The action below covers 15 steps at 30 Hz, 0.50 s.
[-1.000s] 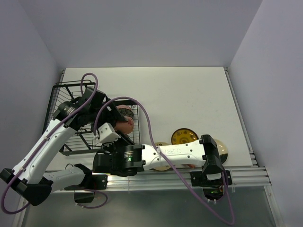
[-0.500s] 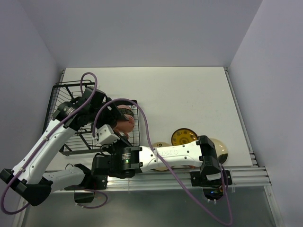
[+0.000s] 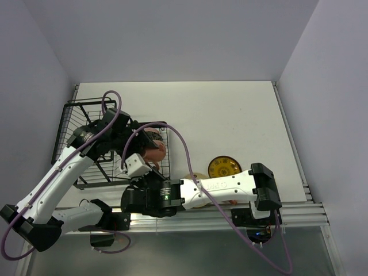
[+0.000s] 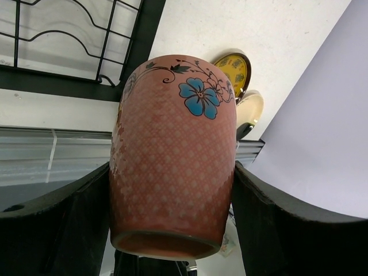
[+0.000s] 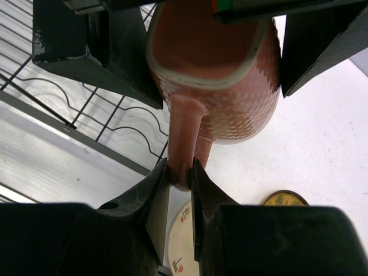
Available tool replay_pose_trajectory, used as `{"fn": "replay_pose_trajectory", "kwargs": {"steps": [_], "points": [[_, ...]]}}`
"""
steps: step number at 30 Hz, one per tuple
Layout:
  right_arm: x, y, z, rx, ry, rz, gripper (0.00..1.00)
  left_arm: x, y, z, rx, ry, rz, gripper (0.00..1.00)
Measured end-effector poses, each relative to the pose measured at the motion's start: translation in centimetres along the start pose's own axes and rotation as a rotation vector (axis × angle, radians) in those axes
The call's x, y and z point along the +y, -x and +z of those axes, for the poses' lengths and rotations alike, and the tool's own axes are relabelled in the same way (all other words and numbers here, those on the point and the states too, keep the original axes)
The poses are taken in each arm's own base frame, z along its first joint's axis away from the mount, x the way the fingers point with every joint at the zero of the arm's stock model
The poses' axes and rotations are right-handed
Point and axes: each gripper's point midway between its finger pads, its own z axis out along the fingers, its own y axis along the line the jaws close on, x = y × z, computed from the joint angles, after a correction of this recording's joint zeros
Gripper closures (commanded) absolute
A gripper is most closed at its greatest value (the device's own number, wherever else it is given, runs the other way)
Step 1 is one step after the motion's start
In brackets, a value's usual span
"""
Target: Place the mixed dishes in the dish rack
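A pinkish-orange mug with a blue flower hangs in the air beside the dish rack's right edge. My left gripper is shut on the mug's body, one finger on each side. From below, my right gripper is shut on the mug's handle. In the top view the mug sits between both grippers. A mustard-yellow plate lies on the table. A cream plate lies under my right arm, mostly hidden.
The black wire rack lies just left of the mug. A second cream plate shows beyond the yellow plate. The table's metal front rail runs under the right arm. Walls close in left, right and back.
My right gripper has shut on the mug's handle. The right arm's elbow has swung right and covers the cream plate that showed at the right. The left arm barely moved.
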Motion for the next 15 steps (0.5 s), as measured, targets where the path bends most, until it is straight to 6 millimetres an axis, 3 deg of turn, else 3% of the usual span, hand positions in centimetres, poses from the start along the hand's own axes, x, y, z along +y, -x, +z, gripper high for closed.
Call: {"fn": "replay_pose_trajectory", "kwargs": {"steps": [6,8,15], "points": [[-0.2,-0.4,0.0,-0.003,0.045,0.026,1.00,-0.1,-0.3,0.1,0.018,-0.012,0.001,0.12],[-0.4,-0.5,0.2,-0.002,0.056,0.041,1.00,-0.4,-0.5,-0.1,0.025,-0.028,0.004,0.01],[-0.7,-0.1,1.1,-0.009,0.076,0.077,1.00,-0.7,-0.6,-0.4,0.031,-0.051,0.010,0.01]]}}
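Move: The pink mug is upright between the left fingers, its middle at that hand's point. The right hand has it by the handle, with the body about 5 cm ahead and 1 cm left of that hand. From the left hand, the dish rack's middle lies roughly 11 cm ahead, 16 cm left and 18 cm below. The bowl in the rack is some 17 cm ahead and 4 cm left, and the cream plate about 5 cm back and 14 cm right. Left fingers open wide and release the mug's body, while the right keeps its handle pinch, easing forward about 1 cm. ##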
